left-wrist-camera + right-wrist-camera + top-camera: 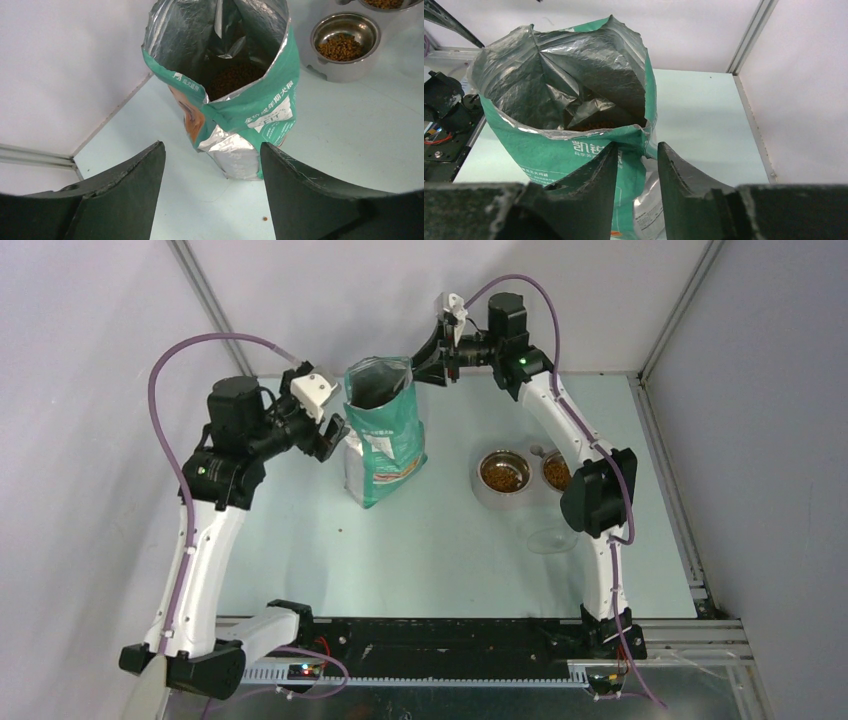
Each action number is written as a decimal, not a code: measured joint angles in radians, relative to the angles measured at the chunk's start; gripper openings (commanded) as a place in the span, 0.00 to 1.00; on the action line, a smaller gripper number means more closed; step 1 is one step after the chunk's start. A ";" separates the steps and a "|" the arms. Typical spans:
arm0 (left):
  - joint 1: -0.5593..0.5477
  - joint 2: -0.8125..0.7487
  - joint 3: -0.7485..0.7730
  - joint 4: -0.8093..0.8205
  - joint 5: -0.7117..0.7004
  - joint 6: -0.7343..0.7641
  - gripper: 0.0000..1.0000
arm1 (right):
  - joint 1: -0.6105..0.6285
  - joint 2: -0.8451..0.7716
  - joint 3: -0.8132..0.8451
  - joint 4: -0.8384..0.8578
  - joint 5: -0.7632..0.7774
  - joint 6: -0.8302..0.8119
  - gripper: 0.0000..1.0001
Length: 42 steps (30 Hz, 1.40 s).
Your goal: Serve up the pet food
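Note:
The pet food shows as brown kibble in two steel bowls, one [503, 472] and the other [556, 472], right of centre, and as a heap inside the open teal bag [383, 430]. In the left wrist view the kibble [235, 77] lies deep in the bag [260, 117], and one bowl [341, 46] stands behind it. My left gripper [335, 440] [212, 150] is open wide and empty, just left of the bag. My right gripper [420, 368] [637, 146] is open with a narrow gap, at the bag's [564, 150] upper right rim, holding nothing.
A clear plastic scoop [548, 538] lies faintly visible on the table in front of the bowls. One stray pellet [265, 218] lies on the table by my left fingers. Walls close the back and both sides.

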 measured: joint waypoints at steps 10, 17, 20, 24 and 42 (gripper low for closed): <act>-0.001 0.142 -0.007 0.109 0.035 -0.068 0.55 | -0.008 0.000 0.000 -0.003 -0.018 -0.008 0.12; -0.010 0.180 -0.007 0.149 0.096 -0.114 0.15 | -0.009 0.000 0.000 0.002 -0.001 0.008 0.00; -0.009 0.174 -0.007 0.139 0.107 -0.103 0.03 | -0.015 0.000 -0.003 0.012 0.007 0.036 0.00; 0.006 0.150 -0.008 0.108 0.104 -0.098 0.00 | -0.036 -0.008 -0.036 0.045 0.018 0.091 0.00; 0.080 0.124 -0.012 0.062 0.138 -0.100 0.00 | -0.110 -0.383 -0.395 -0.122 -0.002 0.076 0.00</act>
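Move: The left corner of the pet food bag's open rim is about 5 cm ahead of my left hand, 3 cm right and 3 cm below. The bag's middle lies some 9 cm ahead, 9 cm right and 20 cm down. The rim's right corner is practically at my right fingertips, about 2 cm left and 1 cm back; from that hand, the left bowl stands roughly 20 cm right, 8 cm back and 31 cm down. I reach my open left hand about 5 cm forward, with some right and down, to the bag's left rim corner, pinch the film there, then draw back and left 2 to 3 cm, keeping hold. My right hand shuts fully beside the right corner, then swings about 8 cm right and 6 cm back, away from the bag, rising slightly at the end. ##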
